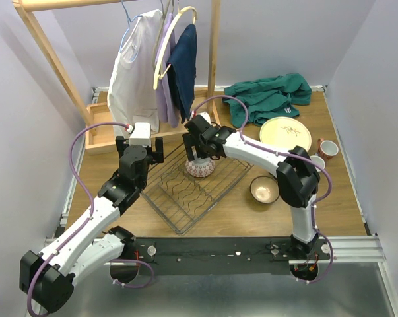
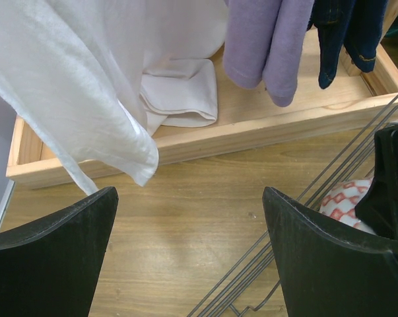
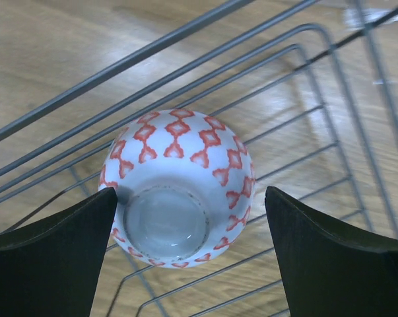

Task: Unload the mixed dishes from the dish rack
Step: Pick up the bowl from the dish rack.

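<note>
The grey wire dish rack (image 1: 185, 198) lies mid-table. Inside it, at its far end, stands one upturned white bowl with a red pattern (image 1: 200, 168). My right gripper (image 1: 195, 142) hangs directly over that bowl (image 3: 185, 165), open, a finger on each side of its foot ring and gripping nothing (image 3: 191, 195). My left gripper (image 1: 140, 153) is open and empty over bare wood beside the rack's far left rim (image 2: 231, 271); the bowl (image 2: 344, 201) peeks in at the right edge. On the table to the right sit a cream plate (image 1: 286, 132), a dark bowl (image 1: 265, 189) and a red cup (image 1: 328, 148).
A wooden clothes rack with hanging garments (image 1: 156, 72) stands at the back left, its tray base (image 2: 185, 142) just beyond my left gripper. A green cloth (image 1: 268, 96) lies at the back right. A pale cup (image 1: 315, 162) sits by the red one.
</note>
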{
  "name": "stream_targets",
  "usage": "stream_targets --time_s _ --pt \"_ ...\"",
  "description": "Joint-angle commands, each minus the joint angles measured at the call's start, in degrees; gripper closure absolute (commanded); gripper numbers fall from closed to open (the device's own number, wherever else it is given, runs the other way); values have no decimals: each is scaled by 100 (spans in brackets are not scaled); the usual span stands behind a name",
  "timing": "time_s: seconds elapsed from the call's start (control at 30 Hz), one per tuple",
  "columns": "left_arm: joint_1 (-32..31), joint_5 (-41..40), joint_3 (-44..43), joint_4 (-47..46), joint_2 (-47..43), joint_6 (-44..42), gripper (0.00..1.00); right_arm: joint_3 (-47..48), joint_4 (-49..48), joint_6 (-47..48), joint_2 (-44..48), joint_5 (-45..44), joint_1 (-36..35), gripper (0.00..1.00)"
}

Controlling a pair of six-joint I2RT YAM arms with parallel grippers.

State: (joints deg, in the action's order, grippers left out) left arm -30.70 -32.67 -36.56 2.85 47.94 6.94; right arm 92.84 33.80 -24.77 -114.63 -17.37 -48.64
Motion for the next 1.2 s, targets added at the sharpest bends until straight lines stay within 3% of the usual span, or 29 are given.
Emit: stream_targets --time_s 0.0,0.57,0.73,1.17 --pt "46 15 35 -92 -31 88 1 -187 452 280 177 -1163 -14 0" --pt "46 164 8 -39 136 141 1 -433 662 500 511 -2350 329 0" --pt "46 164 -1 -30 154 141 1 -486 724 517 739 -2280 303 0" --pt "55 24 -9 -39 119 141 1 -654 363 1914 793 -1560 -400 2"
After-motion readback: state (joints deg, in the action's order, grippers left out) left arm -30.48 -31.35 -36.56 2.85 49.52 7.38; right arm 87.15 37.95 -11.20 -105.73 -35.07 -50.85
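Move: The upturned patterned bowl sits in the dish rack just below my open right fingers, about 4 cm down, 2 cm ahead and 1 cm left of the hand point. The brown bowl stands on the table about 22 cm to the right and 7 cm back, and the stacked plates some 29 cm right and 13 cm ahead. From my left hand, the patterned bowl is roughly 20 cm right, 5 cm ahead and 17 cm lower. My right hand sweeps about 10 cm to the right and a little forward, the wrist rolling so the tips swing rightward nearly 20 degrees, my left-side finger pushing the patterned bowl along the rack. Then I lift away from it, easing about 3 cm back and 3 cm left, fingers wide open throughout. ##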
